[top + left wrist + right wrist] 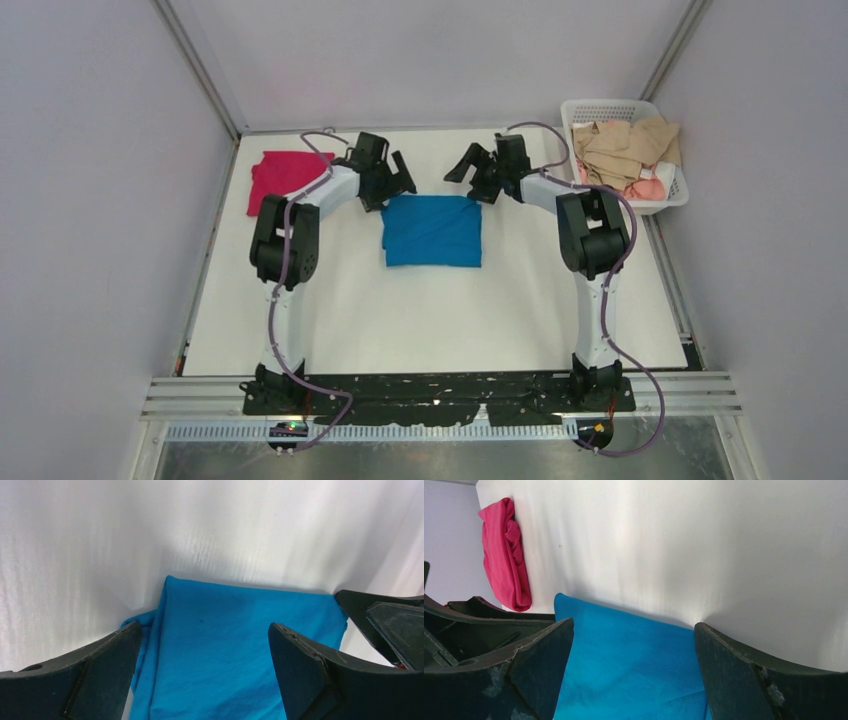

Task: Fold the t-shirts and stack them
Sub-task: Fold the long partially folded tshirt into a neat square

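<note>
The blue t-shirt (432, 230) lies folded into a rectangle at the middle of the white table. The magenta-red t-shirt (280, 175) lies folded at the far left; the right wrist view shows it (504, 555) as a rumpled bundle. My left gripper (398, 180) hovers open over the blue shirt's far left corner, with cloth (225, 650) showing between its spread fingers. My right gripper (462, 165) hovers open over the far right corner, the blue cloth (629, 665) below it. Neither gripper holds anything.
A white basket (660, 205) with beige and pink clothes stands at the far right, on the table. Grey walls close in the table on three sides. The other arm's black fingers (380, 620) show at the edge of the left wrist view.
</note>
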`<state>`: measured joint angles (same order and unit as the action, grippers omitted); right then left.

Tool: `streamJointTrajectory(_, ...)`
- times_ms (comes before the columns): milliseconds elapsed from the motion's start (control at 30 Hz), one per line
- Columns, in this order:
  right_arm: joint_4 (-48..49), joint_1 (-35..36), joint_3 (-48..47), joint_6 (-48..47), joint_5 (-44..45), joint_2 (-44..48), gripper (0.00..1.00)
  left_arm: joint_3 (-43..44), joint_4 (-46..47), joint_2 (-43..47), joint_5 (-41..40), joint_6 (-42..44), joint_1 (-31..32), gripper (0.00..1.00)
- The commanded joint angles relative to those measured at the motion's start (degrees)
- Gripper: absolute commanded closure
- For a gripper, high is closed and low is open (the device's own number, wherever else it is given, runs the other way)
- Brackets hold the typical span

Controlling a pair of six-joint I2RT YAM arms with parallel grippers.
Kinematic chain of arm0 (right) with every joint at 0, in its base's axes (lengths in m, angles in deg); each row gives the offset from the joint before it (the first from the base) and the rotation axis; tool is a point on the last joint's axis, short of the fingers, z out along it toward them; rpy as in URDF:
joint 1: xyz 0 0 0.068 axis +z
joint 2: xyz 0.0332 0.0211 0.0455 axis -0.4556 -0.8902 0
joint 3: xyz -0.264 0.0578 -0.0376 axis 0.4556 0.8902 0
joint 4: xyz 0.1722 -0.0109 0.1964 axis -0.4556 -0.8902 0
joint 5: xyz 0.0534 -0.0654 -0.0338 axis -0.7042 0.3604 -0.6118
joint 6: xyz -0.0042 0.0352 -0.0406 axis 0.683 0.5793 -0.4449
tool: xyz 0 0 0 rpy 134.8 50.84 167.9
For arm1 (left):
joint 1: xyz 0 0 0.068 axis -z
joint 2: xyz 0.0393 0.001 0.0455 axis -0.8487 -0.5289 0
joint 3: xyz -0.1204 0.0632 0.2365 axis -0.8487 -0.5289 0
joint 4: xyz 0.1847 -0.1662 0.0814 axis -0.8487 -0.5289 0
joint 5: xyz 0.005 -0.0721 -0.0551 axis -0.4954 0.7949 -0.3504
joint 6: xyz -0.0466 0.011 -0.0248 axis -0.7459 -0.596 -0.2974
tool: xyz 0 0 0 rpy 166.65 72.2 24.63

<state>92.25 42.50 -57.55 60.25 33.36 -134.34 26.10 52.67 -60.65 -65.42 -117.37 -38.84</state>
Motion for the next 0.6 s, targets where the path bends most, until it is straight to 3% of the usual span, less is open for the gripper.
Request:
streamJointTrajectory(0,-6.67,-0.26,-4.15,-5.13,0.39,2.72,0.05,4.75,-4.92,3.83,-3.5,3.77,-0.28,0.0)
streamJointTrajectory(133,-14.31,-0.2,-3.73,-12.17,9.87,12.36,0.05,5.57,-10.05,10.76,-12.3,7.86,-0.09,0.01)
streamJointTrajectory(267,-15.84,-0.19,5.92,-15.23,20.94,25.95,0.05,-2.32,-11.79,18.4,-18.19,8.3,-0.15,0.0)
streamJointTrajectory(433,-13.37,0.59,24.28,-14.17,26.44,42.46,0.05,-10.56,-9.53,20.58,-10.04,8.39,-0.15,0.0)
streamJointTrajectory(567,-16.34,0.69,32.74,-14.93,31.47,52.49,0.05,-12.23,-8.52,18.5,-4.16,8.63,-0.14,0.0)
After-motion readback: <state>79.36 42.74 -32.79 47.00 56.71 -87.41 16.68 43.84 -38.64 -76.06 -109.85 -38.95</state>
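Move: Just below the two open hands, by some 2 cm, lies the folded blue t-shirt. Its middle is about 9 cm back and 9 cm right of the left hand, and 10 cm back and 8 cm left of the right hand. The red folded t-shirt lies some 24 cm left and 4 cm ahead of the left hand; the white basket stands about 38 cm right and 9 cm ahead of the right hand. Lifting off from the blue t-shirt's far corners, both open hands part outwards. The right goes up some 15 cm while drawing back and right about 11 cm each, its fingers tipping up and rolling left side down by some 25 degrees overall. The left rises about 11 cm, sinks slightly at the end, and moves less far left and back, left side rising. ##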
